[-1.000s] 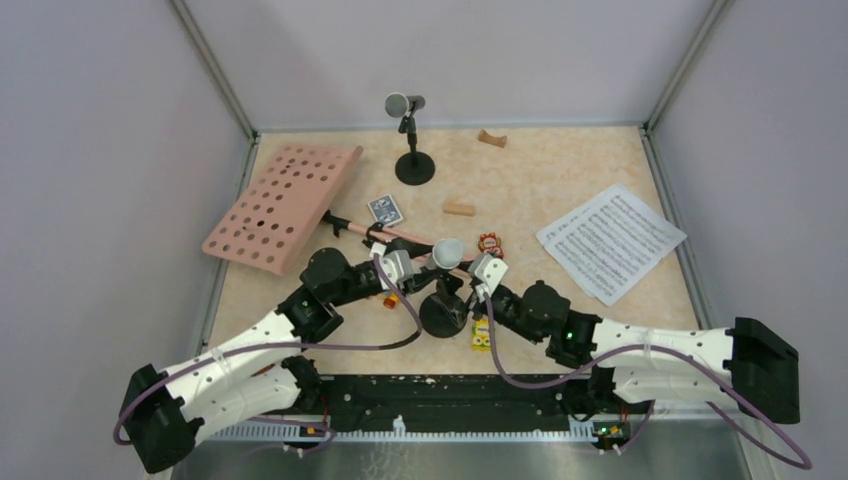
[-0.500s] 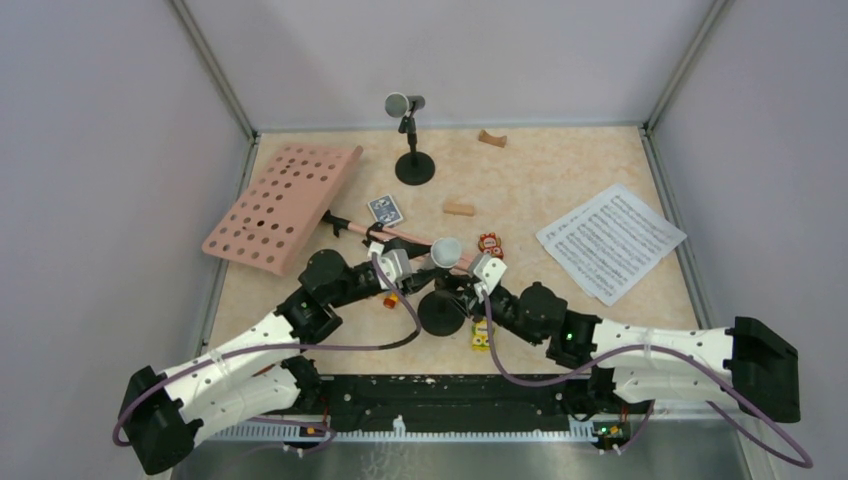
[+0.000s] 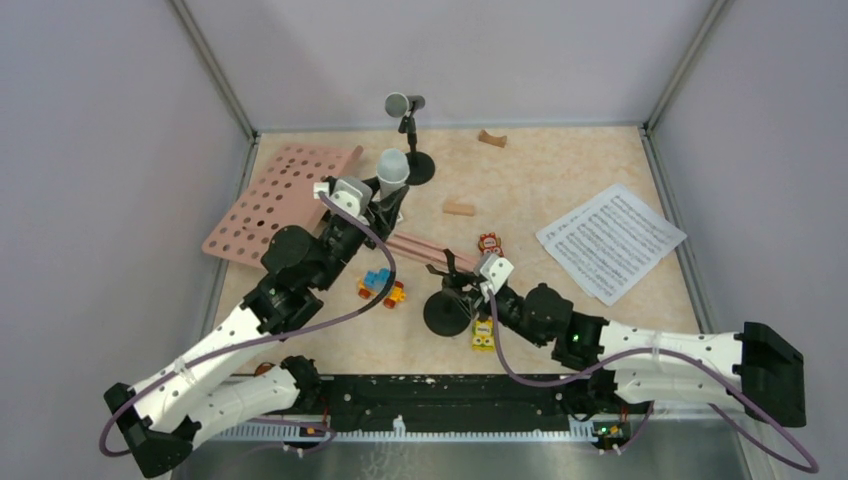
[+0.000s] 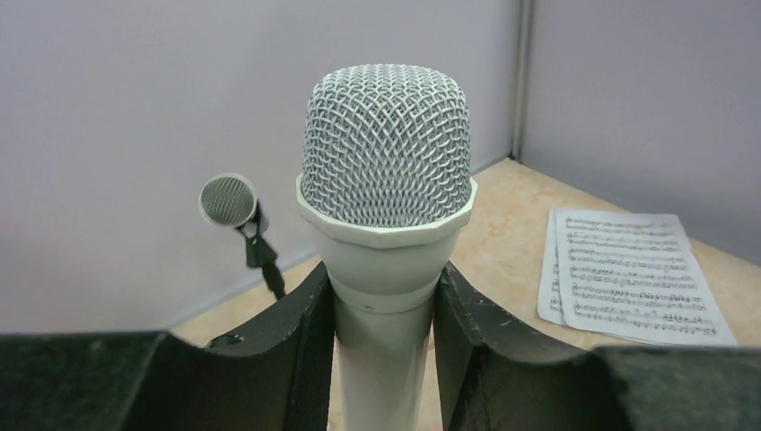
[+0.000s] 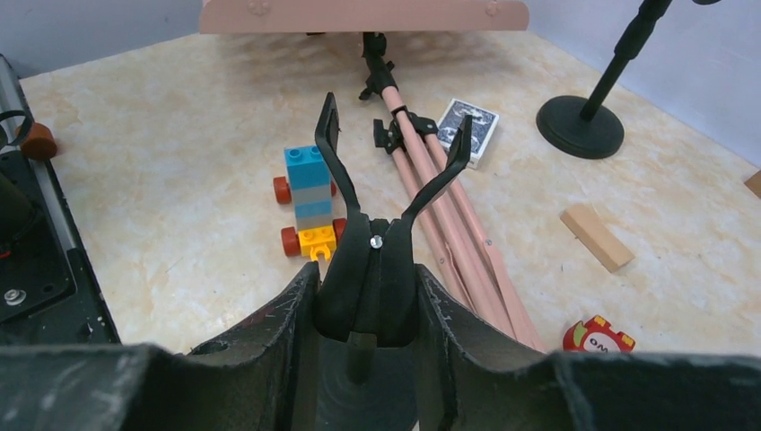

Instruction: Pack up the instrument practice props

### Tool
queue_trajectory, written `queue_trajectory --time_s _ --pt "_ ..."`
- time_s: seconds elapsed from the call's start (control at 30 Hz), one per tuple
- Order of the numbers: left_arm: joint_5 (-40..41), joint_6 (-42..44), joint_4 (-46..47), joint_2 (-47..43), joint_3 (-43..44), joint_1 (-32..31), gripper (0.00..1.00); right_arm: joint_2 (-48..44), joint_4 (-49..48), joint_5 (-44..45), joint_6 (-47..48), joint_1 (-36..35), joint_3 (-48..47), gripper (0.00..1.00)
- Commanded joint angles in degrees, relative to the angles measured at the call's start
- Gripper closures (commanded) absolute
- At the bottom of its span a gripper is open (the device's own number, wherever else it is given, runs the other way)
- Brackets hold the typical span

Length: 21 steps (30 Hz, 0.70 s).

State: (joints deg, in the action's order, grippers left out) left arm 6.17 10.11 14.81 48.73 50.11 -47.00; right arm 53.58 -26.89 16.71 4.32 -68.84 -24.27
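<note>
My left gripper (image 4: 384, 301) is shut on the white microphone (image 4: 386, 180), holding it upright in the air; in the top view the white microphone (image 3: 392, 166) hangs over the back left of the table, close to the dark microphone (image 3: 400, 104) in its black holder (image 3: 415, 168). My right gripper (image 5: 368, 296) is shut on the clip of the other black mic holder (image 5: 392, 162), whose prongs are empty and whose round base (image 3: 445, 312) rests on the table. The pink music desk (image 3: 270, 205) lies at the left with its tripod legs (image 5: 449, 215) folded. White sheet-music pages (image 3: 610, 240) lie at the right.
A block-built toy car (image 5: 310, 202) stands left of the clip, a red animal-faced toy to its right, a yellow one (image 3: 482, 335) near the base. A blue card box (image 5: 467, 118) and wooden blocks (image 3: 458, 208) (image 3: 491, 138) lie further back.
My left gripper has lifted the white microphone out of the holder's clip and carried it up and back to the left. My right gripper has closed round the emptied clip.
</note>
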Motion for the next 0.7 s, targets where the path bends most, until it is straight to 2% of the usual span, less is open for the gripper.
queue_trajectory --time_s 0.0,0.1,0.17,0.27,0.4,0.67 --pt "12.3 -5.6 -8.6 -3.1 -0.1 -0.1 0.8 -1.9 -3.2 1.6 -0.3 -0.2 0.0 0.96" --pt "14.0 -8.6 -9.6 -6.7 -2.8 -0.1 0.78 -2.3 -3.1 1.3 -0.4 -0.2 0.1 0.78" --pt "15.2 -10.9 -12.6 -7.5 -2.6 0.0 0.8 -2.8 -3.2 1.2 -0.8 -0.2 0.3 0.69" --pt "15.3 -14.8 -18.8 -7.2 -0.9 -0.1 0.84 -3.4 -1.7 1.2 -1.5 -0.2 -0.6 0.61" --pt "15.1 -20.3 -27.0 -7.5 1.1 0.0 0.85 -4.1 2.3 0.0 -1.6 -0.2 -2.6 0.49" --pt "14.4 -27.0 -33.2 -11.6 -1.2 -0.1 0.84 -6.1 7.6 -1.5 -3.7 -0.2 -5.7 0.29"
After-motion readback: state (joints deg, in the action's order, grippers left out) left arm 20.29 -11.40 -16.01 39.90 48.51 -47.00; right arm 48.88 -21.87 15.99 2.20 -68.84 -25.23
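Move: The left hand, holding the white microphone high, has the block toy car some 38 cm below, about 7 cm to its left and level fore-and-aft; the card deck lies about 19 cm ahead, 7 cm left. The right hand pinches the spring clip's handles, the clip straight at its fingers and the stand's base 20 cm below, 1 cm ahead, 2 cm left. From this hand the yellow owl toy lies 4 cm back, 6 cm right. The right fingers ease open off the spring clip's handles until they stand clear on both sides, that hand drifting a centimetre or so back and right, then starting up. The left keeps its grip on the microphone, swings left, then sinks about 10 cm towards the toy car, going some 6 cm left in all while its fingers tip down about 30 degrees and turn slightly counter-clockwise. ##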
